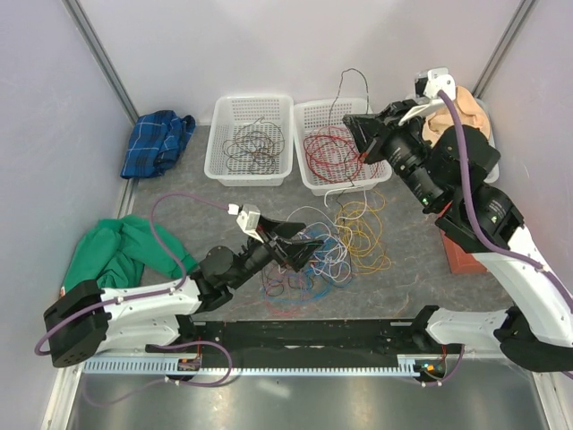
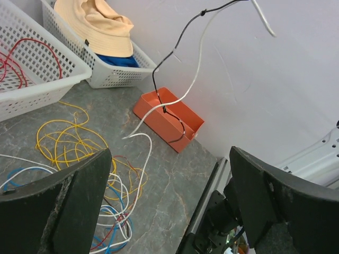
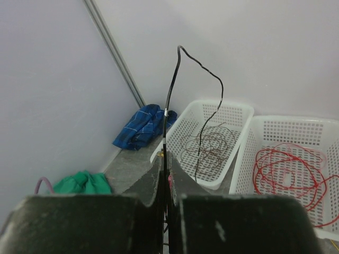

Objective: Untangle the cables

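A loose tangle of cables (image 1: 333,244) in yellow, white, blue and red lies on the grey table. My left gripper (image 1: 311,253) hovers over its left side, open, with nothing between the fingers (image 2: 63,206); yellow loops (image 2: 69,142) show beside them. My right gripper (image 1: 356,136) is raised over the basket of red cable (image 1: 327,148). It is shut on a thin dark cable (image 3: 168,100) that arcs upward and drops back down. From the left wrist this dark cable (image 2: 177,42) hangs beside a white one (image 2: 197,69).
A white basket (image 1: 215,152) holds brown cable, a second one (image 1: 303,161) red cable, and a third holds a tan hat (image 2: 98,24). An orange box (image 1: 466,258) sits right of the tangle. Blue cloth (image 1: 157,141) and green cloth (image 1: 121,251) lie at the left.
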Robot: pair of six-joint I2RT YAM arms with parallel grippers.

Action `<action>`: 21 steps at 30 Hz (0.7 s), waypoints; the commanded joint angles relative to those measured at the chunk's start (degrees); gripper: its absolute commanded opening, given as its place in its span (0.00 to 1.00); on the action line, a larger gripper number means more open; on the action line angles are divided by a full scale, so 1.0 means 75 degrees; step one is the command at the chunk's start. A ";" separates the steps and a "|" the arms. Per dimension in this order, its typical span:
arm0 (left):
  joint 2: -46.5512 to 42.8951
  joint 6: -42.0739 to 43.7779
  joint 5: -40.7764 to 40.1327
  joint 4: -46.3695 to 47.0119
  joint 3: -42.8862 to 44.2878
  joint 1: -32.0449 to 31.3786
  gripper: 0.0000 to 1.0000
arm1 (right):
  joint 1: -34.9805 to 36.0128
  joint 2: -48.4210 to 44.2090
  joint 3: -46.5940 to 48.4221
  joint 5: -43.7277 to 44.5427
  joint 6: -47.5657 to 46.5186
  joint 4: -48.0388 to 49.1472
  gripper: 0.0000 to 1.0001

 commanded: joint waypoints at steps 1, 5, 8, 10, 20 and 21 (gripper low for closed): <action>0.0024 0.0911 -0.0304 0.1330 0.0353 -0.0062 1.00 | 0.0020 -0.0063 0.0650 -0.0465 0.0229 -0.0018 0.00; -0.0456 0.1989 -0.1055 0.1178 0.0751 -0.0039 1.00 | 0.0020 -0.0086 0.0803 -0.0992 0.0440 -0.0217 0.00; -0.1040 0.2833 -0.1302 0.1003 0.1068 -0.0050 1.00 | 0.0020 -0.0238 0.0593 -0.1309 0.0487 -0.0416 0.00; -0.1347 0.3326 -0.1197 0.0944 0.1278 -0.0039 1.00 | 0.0020 -0.0355 0.0185 -0.1298 0.0499 -0.0440 0.00; -0.0482 0.3315 0.1016 0.0194 0.2943 -0.0039 1.00 | 0.0020 -0.0637 -0.0791 -0.1579 0.0815 -0.0124 0.00; -0.0121 0.3327 0.1297 0.0194 0.3106 -0.0039 1.00 | 0.0020 -0.0614 -0.0779 -0.1614 0.0850 -0.0124 0.00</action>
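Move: In the right fingers, pinched shut, is the black cable, held high; that pinch lies about 8 cm ahead of the open left hand, 5 cm to its right and 24 cm above it. The tangled pile is some 5 cm ahead of the left hand, 3 cm right and 24 cm below; the yellow cables are 10 cm ahead, 15 cm right, equally low. From the right hand, the pile sits 3 cm back, straight below by 50 cm. Rising some 22 cm from above the pile towards the height of the right gripper, the left hand swings about 5 cm left on balance, tips its fingers up some 30 degrees and stays wide open, touching nothing. The right hand keeps its pinch on the black cable, bobs up 3 cm, then sinks about 6 cm, drawing back 3 cm and turning some 10 degrees counter-clockwise. ##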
